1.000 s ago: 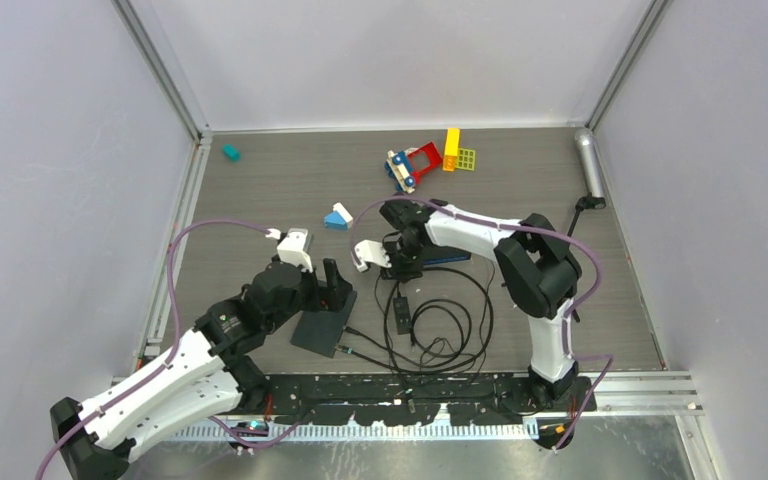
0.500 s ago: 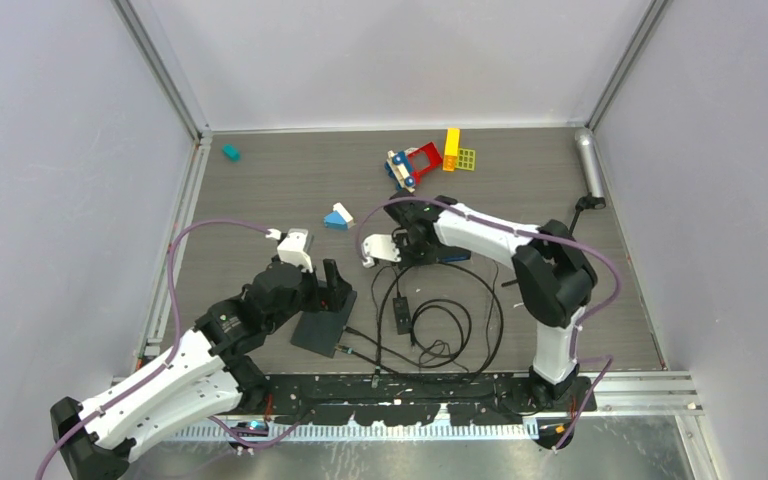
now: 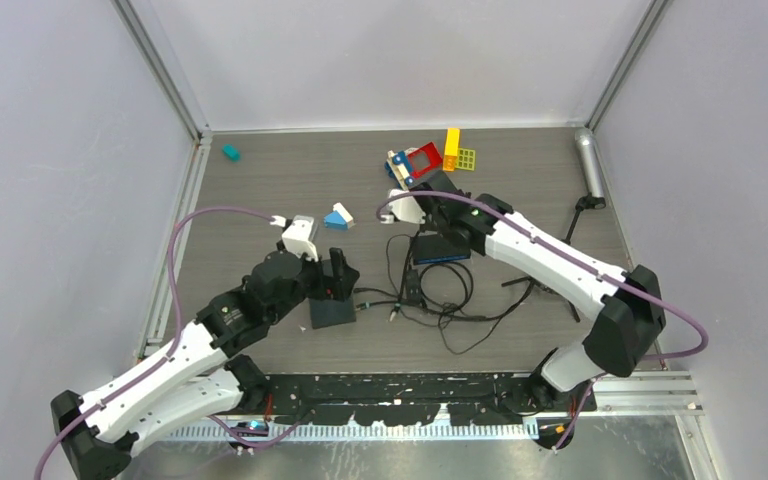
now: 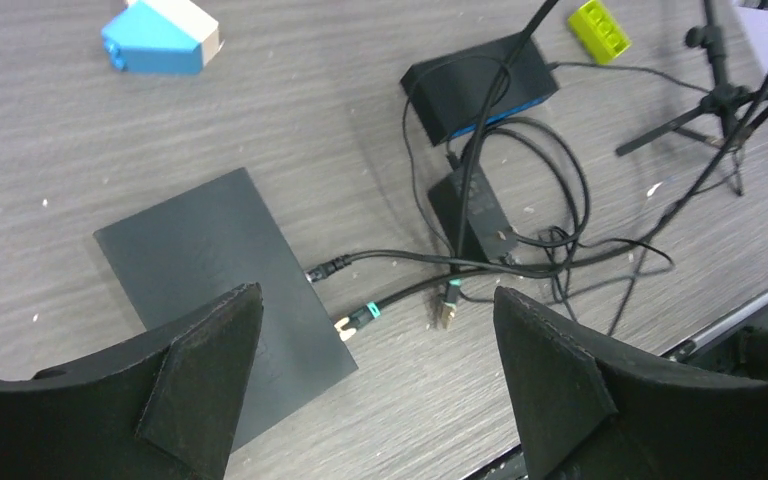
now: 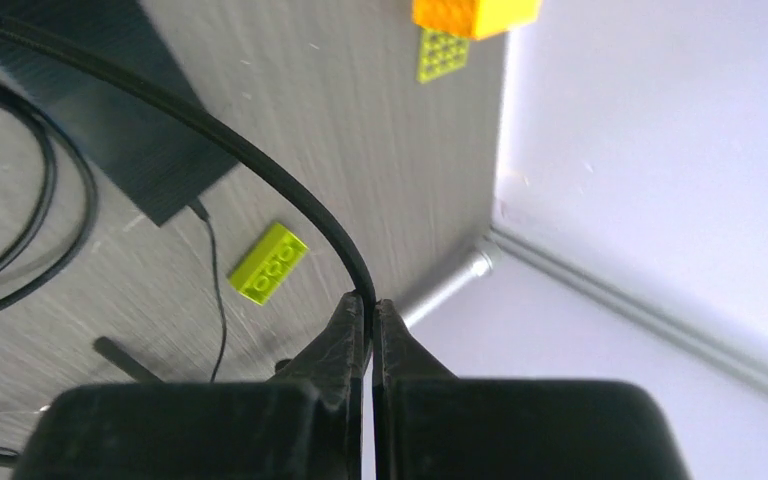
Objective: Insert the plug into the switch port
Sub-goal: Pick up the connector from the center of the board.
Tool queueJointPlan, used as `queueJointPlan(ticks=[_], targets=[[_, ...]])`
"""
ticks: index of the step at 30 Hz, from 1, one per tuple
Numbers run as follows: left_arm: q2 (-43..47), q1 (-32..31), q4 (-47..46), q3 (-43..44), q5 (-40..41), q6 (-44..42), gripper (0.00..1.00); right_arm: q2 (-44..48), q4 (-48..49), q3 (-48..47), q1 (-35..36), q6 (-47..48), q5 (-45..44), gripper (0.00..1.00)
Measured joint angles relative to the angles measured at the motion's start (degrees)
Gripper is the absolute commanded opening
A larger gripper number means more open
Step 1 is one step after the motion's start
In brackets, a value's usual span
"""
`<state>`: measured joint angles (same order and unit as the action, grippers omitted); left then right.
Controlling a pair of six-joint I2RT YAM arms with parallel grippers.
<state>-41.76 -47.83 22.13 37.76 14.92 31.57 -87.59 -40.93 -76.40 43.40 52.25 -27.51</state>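
The switch [image 3: 441, 247], a black box with a blue edge, lies mid-table and shows top centre in the left wrist view [image 4: 480, 85]. Two loose plugs with teal collars lie on the wood: one [image 4: 358, 320] at the corner of a flat black slab [image 4: 215, 270], the other [image 4: 447, 312] just right of it. My left gripper [image 4: 375, 295] hangs open above them, at the slab's right edge [image 3: 335, 282]. My right gripper [image 5: 370, 302] is shut on a black cable [image 5: 260, 160], raised behind the switch [image 3: 422, 200].
A black adapter [image 4: 475, 205] sits in the tangle of cables [image 3: 455, 310]. A blue-and-white brick [image 3: 337, 216], a teal block [image 3: 231, 152], red and yellow toys [image 3: 425, 158], a lime brick [image 5: 268, 262], a silver cylinder [image 3: 590, 160] and a small black stand [image 4: 720, 95] lie around.
My right gripper shut on the cable and swung back and right, lifting it and dragging the cable tangle. The left arm shifted slightly toward the back.
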Motion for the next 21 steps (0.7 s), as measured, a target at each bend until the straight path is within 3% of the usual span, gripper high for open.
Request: queueJointPlan(ticks=[8,16,21], targets=[[-0.04,0.00,-6.36,3.48,-0.11,-5.07,0.88,7.37,5.77,2.08,3.52,-3.30,-11.10,0.01],[-1.51,0.00,-8.17,4.48,-1.11,-6.82,0.88,19.02,12.74,2.47,21.51,-2.91,-12.57,0.01],[-0.85,0.00,-8.15,4.46,-1.20,-7.15,0.88,23.45,17.66,4.68,27.54,-2.64,-13.53,0.00]])
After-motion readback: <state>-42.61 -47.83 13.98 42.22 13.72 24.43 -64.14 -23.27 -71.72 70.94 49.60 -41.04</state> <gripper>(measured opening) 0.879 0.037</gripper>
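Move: The right hand grips the black cable and brings it to the open left gripper, about 27 cm to its left, 14 cm back, nearly level. The cable's loose teal connector lies roughly 12 cm right of the left hand, 1 cm ahead and 18 cm below. Seen from the right hand, the black box is 5 cm left, level fore-and-aft, and the black adapter 11 cm left and 9 cm back, both some 19 cm down. The right hand lifts the gripped cable some 16 cm, swinging back and left towards the rising left hand. ##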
